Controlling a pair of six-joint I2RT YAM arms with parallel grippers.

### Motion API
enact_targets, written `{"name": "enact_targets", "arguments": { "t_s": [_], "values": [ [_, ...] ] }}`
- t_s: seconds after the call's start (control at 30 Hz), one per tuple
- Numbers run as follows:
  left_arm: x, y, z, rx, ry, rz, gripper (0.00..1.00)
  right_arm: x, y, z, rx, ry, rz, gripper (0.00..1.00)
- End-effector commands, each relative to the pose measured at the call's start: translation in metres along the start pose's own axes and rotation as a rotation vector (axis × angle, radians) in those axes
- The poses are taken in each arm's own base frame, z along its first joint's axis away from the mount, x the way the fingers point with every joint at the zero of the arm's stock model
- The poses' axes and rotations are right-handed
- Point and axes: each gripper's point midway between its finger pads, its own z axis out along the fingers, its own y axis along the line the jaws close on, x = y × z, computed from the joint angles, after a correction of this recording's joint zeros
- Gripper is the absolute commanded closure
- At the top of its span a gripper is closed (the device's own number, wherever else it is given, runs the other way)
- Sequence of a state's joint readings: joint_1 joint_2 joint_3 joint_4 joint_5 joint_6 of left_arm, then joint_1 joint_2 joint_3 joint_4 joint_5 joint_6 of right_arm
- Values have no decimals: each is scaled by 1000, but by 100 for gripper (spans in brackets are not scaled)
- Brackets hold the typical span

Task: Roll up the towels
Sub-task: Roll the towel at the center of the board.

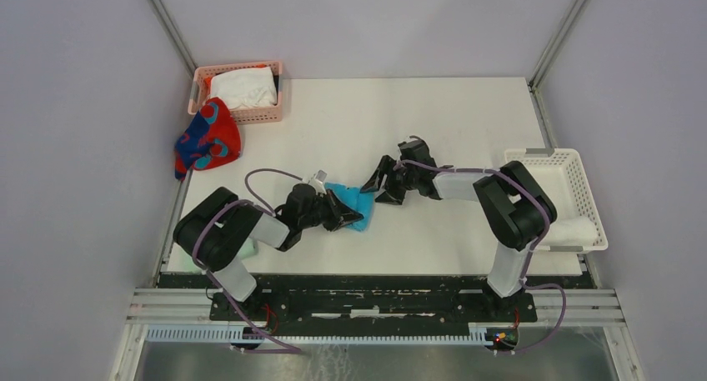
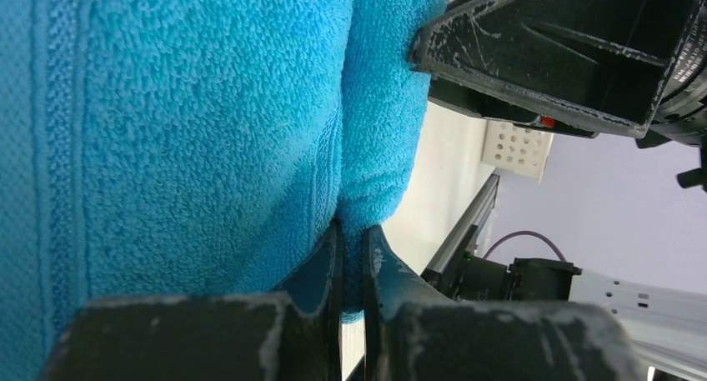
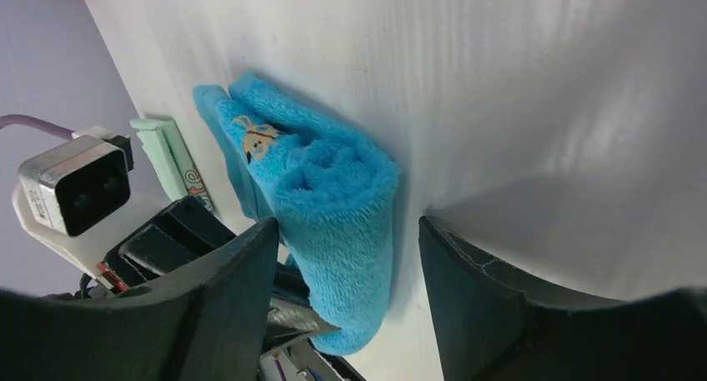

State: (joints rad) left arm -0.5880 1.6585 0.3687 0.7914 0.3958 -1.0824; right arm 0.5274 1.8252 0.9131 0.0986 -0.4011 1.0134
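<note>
A turquoise-blue towel (image 1: 354,203) lies partly rolled on the table (image 1: 417,122) between the two arms. My left gripper (image 1: 338,213) is shut on a fold of this blue towel (image 2: 167,131), the cloth pinched between its jaws (image 2: 352,260). My right gripper (image 1: 375,189) is open, and its fingers (image 3: 346,260) straddle the rolled end of the blue towel (image 3: 333,189) with a gap on the right side. A small label (image 3: 258,137) shows on the roll. A white towel (image 1: 242,87) sits in the pink basket (image 1: 271,112). The red towel with dark-blue blotches (image 1: 208,139) hangs over the table's left edge.
A white basket (image 1: 575,177) stands at the right edge with a white bundle (image 1: 577,229) inside. A pale mint-green folded cloth (image 1: 248,249) lies by the left arm's base, also seen as the mint cloth (image 3: 171,157) in the right wrist view. Grey walls enclose the table.
</note>
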Motion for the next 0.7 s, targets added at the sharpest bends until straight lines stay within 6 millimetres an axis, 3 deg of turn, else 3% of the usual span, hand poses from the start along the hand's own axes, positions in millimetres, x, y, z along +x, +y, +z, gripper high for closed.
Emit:
{"name": "enact_targets", "arguments": {
  "t_s": [0.0, 0.17, 0.3, 0.43, 0.63, 0.67],
  "values": [
    [10, 13, -3, -26, 24, -113, 97, -3, 21, 16, -91, 21, -33, 31],
    [12, 20, -3, -52, 33, -117, 97, 7, 8, 30, -69, 72, -39, 44],
    [12, 24, 0, -84, 52, -90, 92, 7, -11, 28, 19, 57, -61, 62],
    [6, 15, 3, -99, 63, -10, 78, -5, -31, 7, 196, -16, -101, 68],
    [-9, -15, 2, -171, 5, 219, 57, -24, -53, -38, 450, -133, -99, 70],
    [-12, -12, 0, -224, -13, 256, 55, -23, -58, -44, 490, -137, -96, 71]
  ]
}}
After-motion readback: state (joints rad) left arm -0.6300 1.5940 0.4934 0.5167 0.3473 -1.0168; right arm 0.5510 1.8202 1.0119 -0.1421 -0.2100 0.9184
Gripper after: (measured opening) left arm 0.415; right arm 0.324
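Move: Just to the right hand's left, some 2 cm over and 2 cm lower, sits the far end of the blue towel's rolled edge, nearly level with it fore and aft. The towel's flat part lies about 7 cm left and 1 cm back, and the left fingertips, pinching the roll's near end, are some 3 cm left and 7 cm back. From the left hand, the roll's far end is about 7 cm ahead and 1 cm right. Closing as it sinks about 1.5 cm and slides some 2.5 cm left, the right gripper pinches the far end of the blue roll, then turns back and draws it about 4.5 cm to the right, fingers tipping further down. The left hand keeps its pinch on the near end at first, then opens and lets go, edging slightly right and up. ##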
